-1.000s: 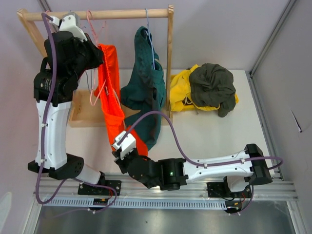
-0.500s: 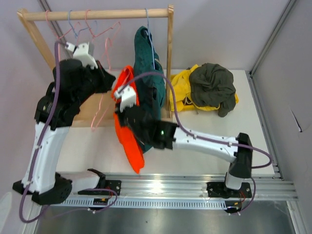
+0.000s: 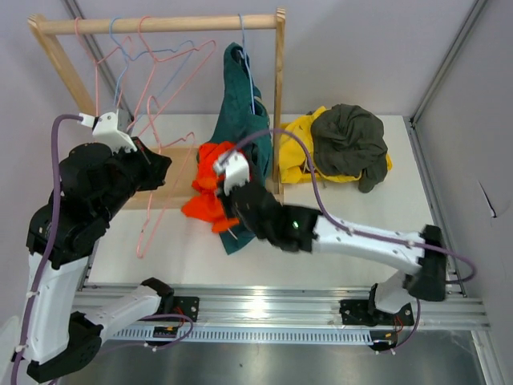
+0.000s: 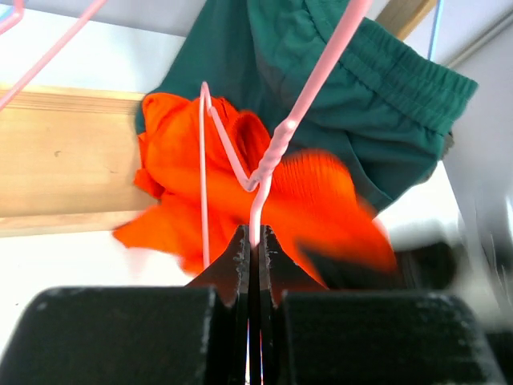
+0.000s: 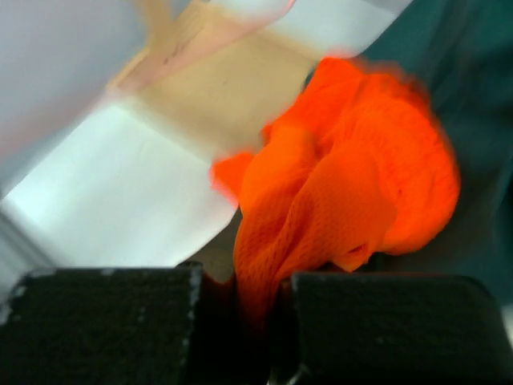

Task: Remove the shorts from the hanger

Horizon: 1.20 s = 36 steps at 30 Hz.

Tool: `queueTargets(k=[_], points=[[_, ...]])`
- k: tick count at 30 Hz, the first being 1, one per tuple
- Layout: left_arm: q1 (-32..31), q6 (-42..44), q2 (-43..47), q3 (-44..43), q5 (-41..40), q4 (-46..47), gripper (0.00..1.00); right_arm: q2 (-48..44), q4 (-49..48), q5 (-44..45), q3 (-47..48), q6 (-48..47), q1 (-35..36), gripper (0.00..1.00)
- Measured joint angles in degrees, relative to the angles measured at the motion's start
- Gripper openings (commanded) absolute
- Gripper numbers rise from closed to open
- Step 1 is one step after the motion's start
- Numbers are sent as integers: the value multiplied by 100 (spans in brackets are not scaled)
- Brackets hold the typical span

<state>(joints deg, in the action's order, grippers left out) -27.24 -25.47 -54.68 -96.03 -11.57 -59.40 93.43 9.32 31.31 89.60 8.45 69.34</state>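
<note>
My right gripper (image 3: 228,189) is shut on the bright orange shorts (image 3: 208,191), which hang bunched in front of the rack; the right wrist view shows the fabric (image 5: 345,184) pinched between the jaws (image 5: 258,298). My left gripper (image 3: 164,167) is shut on the neck of a bare pink hanger (image 4: 272,152), its jaws tight on the wire (image 4: 256,241). In the top view the orange shorts sit to the right of that hanger, apart from it. The dark teal shorts (image 3: 240,108) hang from a blue hanger on the rod. Yellow shorts (image 3: 295,148) and dark olive shorts (image 3: 346,138) lie heaped at the right.
The wooden rack has a top rod (image 3: 160,24), a right post (image 3: 279,96) and a base board (image 3: 164,186) on the white table (image 3: 353,216). Empty pink and blue hangers (image 3: 128,68) dangle from the rod's left end. A grey wall edge (image 3: 449,160) borders the table at right.
The right gripper carried the orange shorts almost level toward the rack, and they bunched up. The left arm dropped away from the rod, drawing the pink hanger out of them.
</note>
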Motion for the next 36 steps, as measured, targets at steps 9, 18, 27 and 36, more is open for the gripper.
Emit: queueTargets(k=[9, 18, 27, 36], points=[[-2, -4, 326, 415, -247, 181, 0, -3038, 1303, 1510, -1191, -55, 2330, 0], [-2, -114, 699, 1163, -243, 490, 0, -4409, 1567, 3512, 304, -1414, 2293, 0], [-2, -103, 802, 1274, -243, 675, 0, -3178, 1110, 3195, 1685, -3069, 1069, 0], [-2, -94, 852, 1790, -173, 938, 0, -1405, 1591, 625, 3746, -2964, -2218, 0]])
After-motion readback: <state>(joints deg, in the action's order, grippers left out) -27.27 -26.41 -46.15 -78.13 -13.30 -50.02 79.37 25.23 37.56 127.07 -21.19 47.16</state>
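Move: The orange shorts are already off their hanger and in the right fingers; they are bound for the yellow bin, about 28 cm ahead of that hand, 40 to its right and 27 below. The teal shorts hang about 13 cm ahead and 9 to the right, slightly lower; the rack's right post is roughly 22 cm ahead and 20 right, about level. From the left hand, the bin is some 33 cm ahead, 49 right and 36 below. The orange shorts, still pinched in the right fingers, are pulled back about 15 cm from the teal shorts, swept roughly 30 cm right while rising, then carried farther up and forward to end about 30 cm higher. The right wrist tips its fingers up and turns clockwise, each some 30 degrees. The left hand keeps hold of the bare pink hanger and sinks about 5 cm. ##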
